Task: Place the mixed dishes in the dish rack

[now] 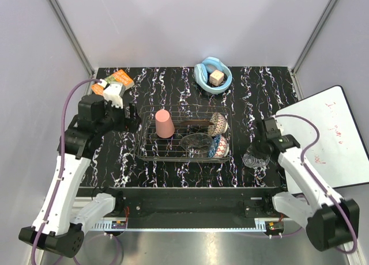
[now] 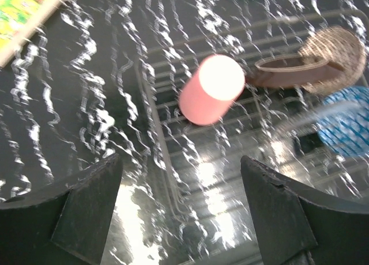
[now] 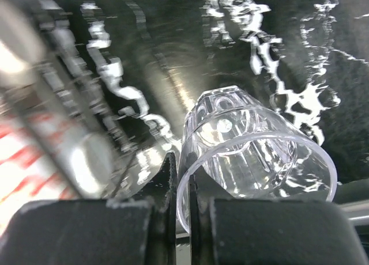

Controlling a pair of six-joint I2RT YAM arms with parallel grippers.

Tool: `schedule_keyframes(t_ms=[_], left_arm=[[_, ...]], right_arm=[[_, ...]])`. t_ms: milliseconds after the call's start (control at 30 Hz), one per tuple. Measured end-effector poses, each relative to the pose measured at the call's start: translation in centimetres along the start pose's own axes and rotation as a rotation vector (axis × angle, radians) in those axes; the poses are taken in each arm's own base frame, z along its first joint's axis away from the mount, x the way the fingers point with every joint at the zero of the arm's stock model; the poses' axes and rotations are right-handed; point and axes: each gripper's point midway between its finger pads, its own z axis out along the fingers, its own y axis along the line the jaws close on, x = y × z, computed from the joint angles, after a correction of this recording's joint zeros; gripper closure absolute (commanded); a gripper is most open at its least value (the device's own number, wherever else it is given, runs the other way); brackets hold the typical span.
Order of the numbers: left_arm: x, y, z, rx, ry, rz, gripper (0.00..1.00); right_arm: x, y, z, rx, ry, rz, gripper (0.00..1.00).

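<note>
The wire dish rack [image 1: 183,159] sits mid-table. Inside it the pink cup [image 1: 164,123] lies at the left. The tan-brown patterned bowl [image 1: 215,123] stands on its side at the right, with the clear glass bowl [image 1: 196,142] and the small blue patterned bowl [image 1: 219,146] in front of it. My left gripper [image 1: 134,122] hovers open at the rack's left rim, nothing between its fingers. In its wrist view the pink cup [image 2: 210,89] and the blue bowl [image 2: 346,127] lie ahead. My right gripper [image 3: 183,167] is shut on the rim of the clear glass cup [image 3: 248,144], just right of the rack [image 1: 253,159].
A light-blue bowl holding a tan cube [image 1: 213,76] stands behind the rack. An orange-green book [image 1: 115,79] lies at the back left, close to my left arm. A whiteboard [image 1: 328,135] leans at the table's right edge.
</note>
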Motion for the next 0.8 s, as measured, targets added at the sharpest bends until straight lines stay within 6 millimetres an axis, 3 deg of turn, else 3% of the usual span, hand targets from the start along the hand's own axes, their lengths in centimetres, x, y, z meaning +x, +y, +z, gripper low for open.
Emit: schedule_keyframes(t_ms=[67, 200, 367, 500, 567, 667, 800], left_arm=[[0.2, -0.6, -0.3, 0.032, 0.021, -0.012, 0.12], [-0.9, -2.6, -1.4, 0.129, 0.015, -0.033, 0.14], [-2.6, -6.4, -3.3, 0.325, -0.015, -0.080, 0.18], [-2.5, -9.5, -4.5, 0.515, 0.024, -0.130, 0.18], [-2.5, -10.7, -5.0, 0.601, 0.044, -0.152, 0.18], [-2.6, -12.4, -5.9, 0.734, 0.075, -0.172, 0.18], [-2.6, -14.0, -7.2, 0.882, 0.111, -0.183, 0.18]], right_arm=[[-0.2, 0.6, -1.2, -0.055, -0.023, 0.012, 1.00], [-1.4, 3.2, -5.6, -0.243, -0.089, 0.026, 1.00], [-2.9, 8.5, -14.2, -0.648, -0.186, 0.006, 1.00], [-2.8, 12.6, -21.5, -1.018, -0.200, -0.006, 1.00], [-2.7, 14.4, -24.3, -1.178, -0.176, -0.008, 1.00], [-2.4, 16.0, -25.5, -1.327, -0.111, 0.008, 1.00], [-2.0, 17.4, -24.7, -1.424, 0.009, 0.065, 1.00]])
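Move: My right hand already has the clear cup by its rim, just off the table. My open left gripper, where I bring the cup, is some 52 cm to its left, 4 cm farther out and 20 cm higher. The red-and-blue bowl stands about 17 cm to my right hand's left and 4 cm ahead, the brown bowl 17 cm left and 13 cm ahead, both slightly lower. From my left hand, the cup lies 52 cm right, 4 cm back and 21 cm below; the pink mug 10 cm right, 8 cm ahead, 22 cm below. I keep my right fingers shut on the clear cup's rim and sweep it quickly up about 27 cm, veering left over the rack's right end towards my left gripper, while the wrist swings over so the cup's base points left. My left hand, still open, comes about 11 cm right, drawing back and rising too, and swings clockwise some 40 degrees to face the cup. ##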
